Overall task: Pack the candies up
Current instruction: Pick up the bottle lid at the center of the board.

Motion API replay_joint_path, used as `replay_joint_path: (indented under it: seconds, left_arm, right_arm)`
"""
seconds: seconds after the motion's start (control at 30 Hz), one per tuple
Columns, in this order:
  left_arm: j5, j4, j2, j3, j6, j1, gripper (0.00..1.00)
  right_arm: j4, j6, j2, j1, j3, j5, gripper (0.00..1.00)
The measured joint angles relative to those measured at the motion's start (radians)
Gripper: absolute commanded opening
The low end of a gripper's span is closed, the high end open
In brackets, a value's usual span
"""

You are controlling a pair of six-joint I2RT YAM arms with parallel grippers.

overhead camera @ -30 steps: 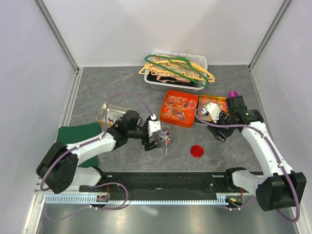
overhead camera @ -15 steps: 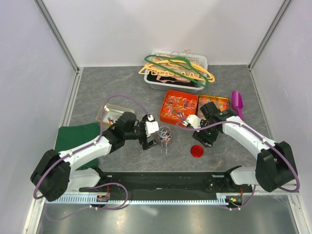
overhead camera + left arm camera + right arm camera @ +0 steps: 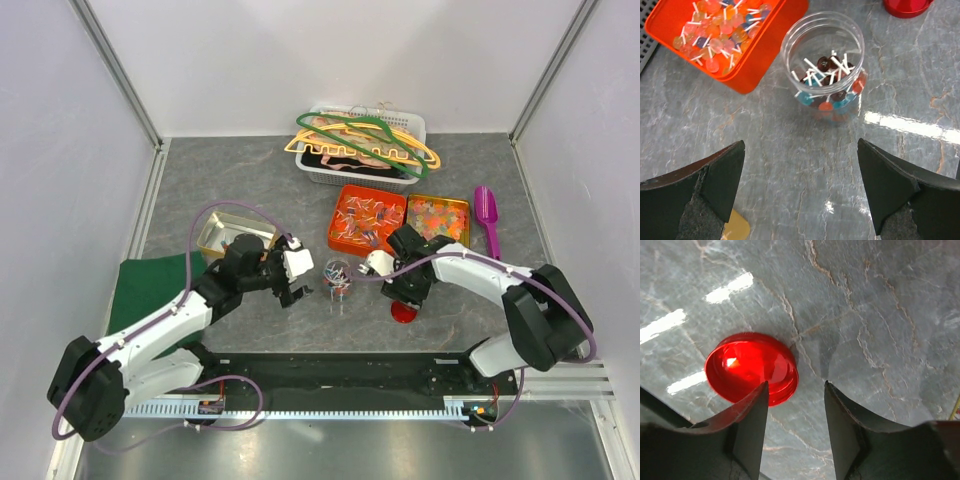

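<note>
A clear glass jar [image 3: 337, 273] [image 3: 822, 55] stands open at mid-table, with candies [image 3: 826, 75] in its bottom. More candies [image 3: 366, 214] fill the orange tray [image 3: 340, 243] [image 3: 767, 52] behind it. My left gripper [image 3: 294, 277] [image 3: 800, 146] is open wide, a little to the left of the jar and not touching it. The red lid [image 3: 404, 312] [image 3: 751, 367] lies upside down on the table. My right gripper [image 3: 398, 292] [image 3: 795, 385] hovers open just over it; its left finger overlaps the lid's edge and the gap holds nothing.
A yellow tin [image 3: 438, 217] of sweets sits right of the orange tray, and a purple scoop [image 3: 487, 215] lies beside it. A white basket [image 3: 412, 125] of coat hangers stands at the back. A metal tin [image 3: 218, 235] and a green cloth [image 3: 150, 282] are at the left.
My right arm swung from the yellow tin down to the red lid, left the purple scoop on the table, and its jaws narrowed. My left gripper drew back leftward off the jar.
</note>
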Motion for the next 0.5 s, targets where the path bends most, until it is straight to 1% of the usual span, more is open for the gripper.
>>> replay_joint_path:
  seconds: [0.1,0.13,0.2,0.23,0.4,0.5]
  left_arm:
    - [-0.002,-0.017,-0.014,0.0,0.002,0.011,1.0]
    - [-0.002,-0.022,-0.017,0.0,0.002,0.013,1.0]
    - [-0.002,-0.033,-0.019,0.0,0.002,0.015,1.0]
    - [-0.002,-0.037,-0.021,0.0,0.002,0.015,1.0]
    - [-0.002,-0.063,-0.028,0.004,0.002,0.021,1.0]
    - [0.001,-0.116,-0.028,0.043,0.004,0.021,1.0]
  right_arm:
    - [0.032,0.013,0.02,0.009,-0.014,0.018,0.42]
    - [0.035,0.021,0.026,0.013,-0.015,0.021,0.3]
    - [0.037,0.033,0.026,0.023,-0.015,0.031,0.15]
    - [0.04,0.033,0.027,0.028,-0.015,0.04,0.01]
    - [0.053,0.055,0.026,0.047,-0.015,0.078,0.0]
    - [0.058,0.061,0.009,0.048,-0.016,0.106,0.0]
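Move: The bottle lid lies just below the right hand's fingertips, its middle roughly 2 cm back and 1 cm left, so its far rim stands in the finger gap. The clear jar is about 16 cm left of this hand and 4 cm ahead; the orange candy tray is 17 cm ahead and 10 cm left, the gold candy tray 17 cm ahead and 7 cm right. From the left hand the lid is about 24 cm right, 5 cm back and 11 cm lower. The right hand pinches the lid's far rim, one finger inside the lid and the other outside, its fingers going from half open to fully shut on the thin wall. It sinks the last 1 cm or so as they close, then eases forward about 1 cm and starts to rise, the fingertips swinging slightly forward, still gripping. ##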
